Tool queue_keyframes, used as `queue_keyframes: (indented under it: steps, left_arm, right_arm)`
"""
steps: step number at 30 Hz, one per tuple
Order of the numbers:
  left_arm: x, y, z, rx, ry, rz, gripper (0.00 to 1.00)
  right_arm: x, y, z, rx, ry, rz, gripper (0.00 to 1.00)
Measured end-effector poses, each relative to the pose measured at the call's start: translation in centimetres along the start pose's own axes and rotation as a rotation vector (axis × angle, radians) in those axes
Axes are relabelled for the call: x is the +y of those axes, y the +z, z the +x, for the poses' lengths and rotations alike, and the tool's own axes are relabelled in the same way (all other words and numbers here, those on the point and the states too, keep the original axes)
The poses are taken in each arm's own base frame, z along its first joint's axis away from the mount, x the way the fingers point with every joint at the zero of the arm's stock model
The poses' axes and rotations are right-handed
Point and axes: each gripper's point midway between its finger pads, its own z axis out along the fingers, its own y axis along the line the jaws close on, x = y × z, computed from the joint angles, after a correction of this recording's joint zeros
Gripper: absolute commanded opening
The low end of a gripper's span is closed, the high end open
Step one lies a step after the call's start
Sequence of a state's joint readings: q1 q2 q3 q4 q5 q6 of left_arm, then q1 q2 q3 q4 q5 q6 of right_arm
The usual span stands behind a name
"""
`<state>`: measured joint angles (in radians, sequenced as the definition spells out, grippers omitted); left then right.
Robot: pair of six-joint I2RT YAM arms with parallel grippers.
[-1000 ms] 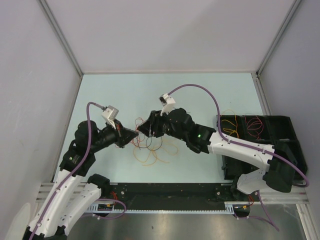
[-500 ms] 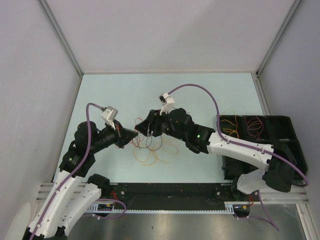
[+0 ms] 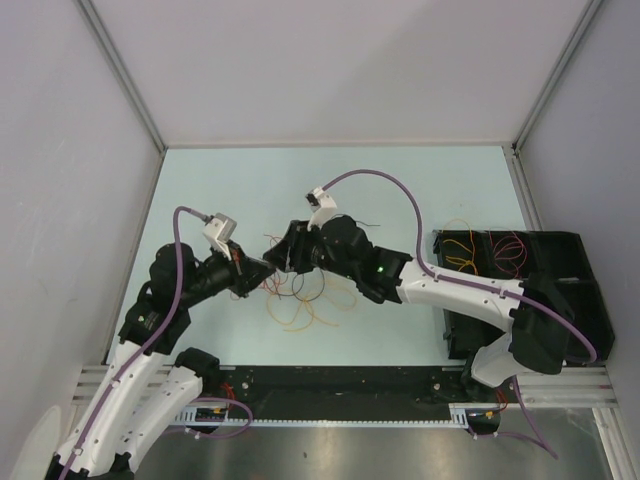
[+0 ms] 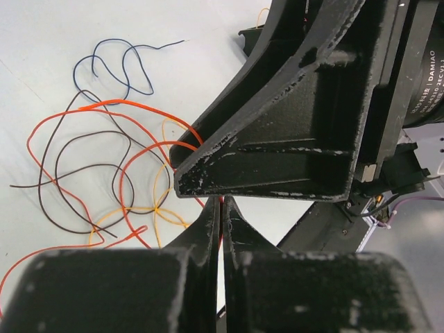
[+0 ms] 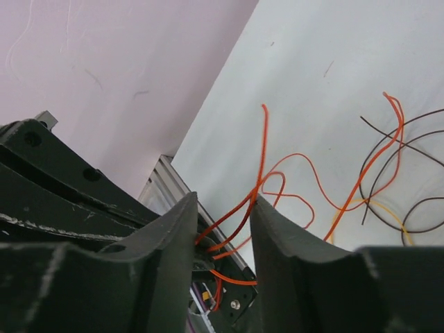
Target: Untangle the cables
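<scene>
The cables (image 3: pixel 305 298) lie in a loose tangle on the pale table between the two arms. My left gripper (image 3: pixel 264 272) is at the tangle's left edge. In the left wrist view it (image 4: pixel 220 205) is shut on a red cable (image 4: pixel 69 111), with dark blue (image 4: pixel 111 52), black (image 4: pixel 48 173) and orange-yellow (image 4: pixel 156 208) loops lying beyond. My right gripper (image 3: pixel 279 256) is right beside the left one. In the right wrist view it (image 5: pixel 223 208) is open, and red cable strands (image 5: pixel 263 139) run through the gap between its fingers.
A black bin (image 3: pixel 560 262) stands at the table's right edge with red and orange-yellow wires (image 3: pixel 480 252) in it. The right gripper's black finger (image 4: pixel 277 159) fills the left wrist view just above my left jaws. Grey walls enclose the table.
The right arm has reached further left, bringing its gripper closer to the left gripper. The left arm has hardly moved.
</scene>
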<state>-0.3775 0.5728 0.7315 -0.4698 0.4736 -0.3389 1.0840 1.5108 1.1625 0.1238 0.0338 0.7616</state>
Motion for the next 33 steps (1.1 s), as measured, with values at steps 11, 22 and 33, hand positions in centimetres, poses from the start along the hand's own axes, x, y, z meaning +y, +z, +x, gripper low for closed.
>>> queue_keyframes:
  steps: [11, 22, 33]
  left_arm:
    - [0.5, -0.6, -0.5, -0.039, 0.010, -0.048, 1.00]
    - [1.7, -1.6, -1.7, -0.118, 0.024, -0.142, 1.00]
    - [4.8, 1.8, 0.5, -0.062, -0.155, -0.223, 1.00]
  right_arm:
    - [-0.1, -0.2, -0.6, 0.012, -0.024, 0.006, 0.00]
    - [0.3, -7.6, -13.1, -0.211, -0.137, 0.056, 0.00]
    - [2.5, -12.1, -17.5, -0.290, -0.228, 0.060, 0.00]
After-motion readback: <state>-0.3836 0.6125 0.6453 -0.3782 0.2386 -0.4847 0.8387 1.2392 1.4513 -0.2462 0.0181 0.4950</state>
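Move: The red cable is already pinched in the left fingers, its held bundle at the left fingertips. The open right fingers straddle that bundle, about 1 cm to their left, at the same height. From the right hand, on the table some 20 cm below, the black cable lies about 7 cm ahead and 4 cm right, the yellow one 2 cm ahead and 6 cm right, and the blue one some 19 cm ahead and 12 cm right. Shut the right fingers on the red cable beside the left fingertips, then open the left gripper wide to hand it over. Carry the cable up about 17 cm and some 13 cm right, slightly forward, away from the left hand, the right wrist turning about 20 degrees. Ease the left gripper nearly 3 cm left, then forward and down, turning it counter-clockwise. ##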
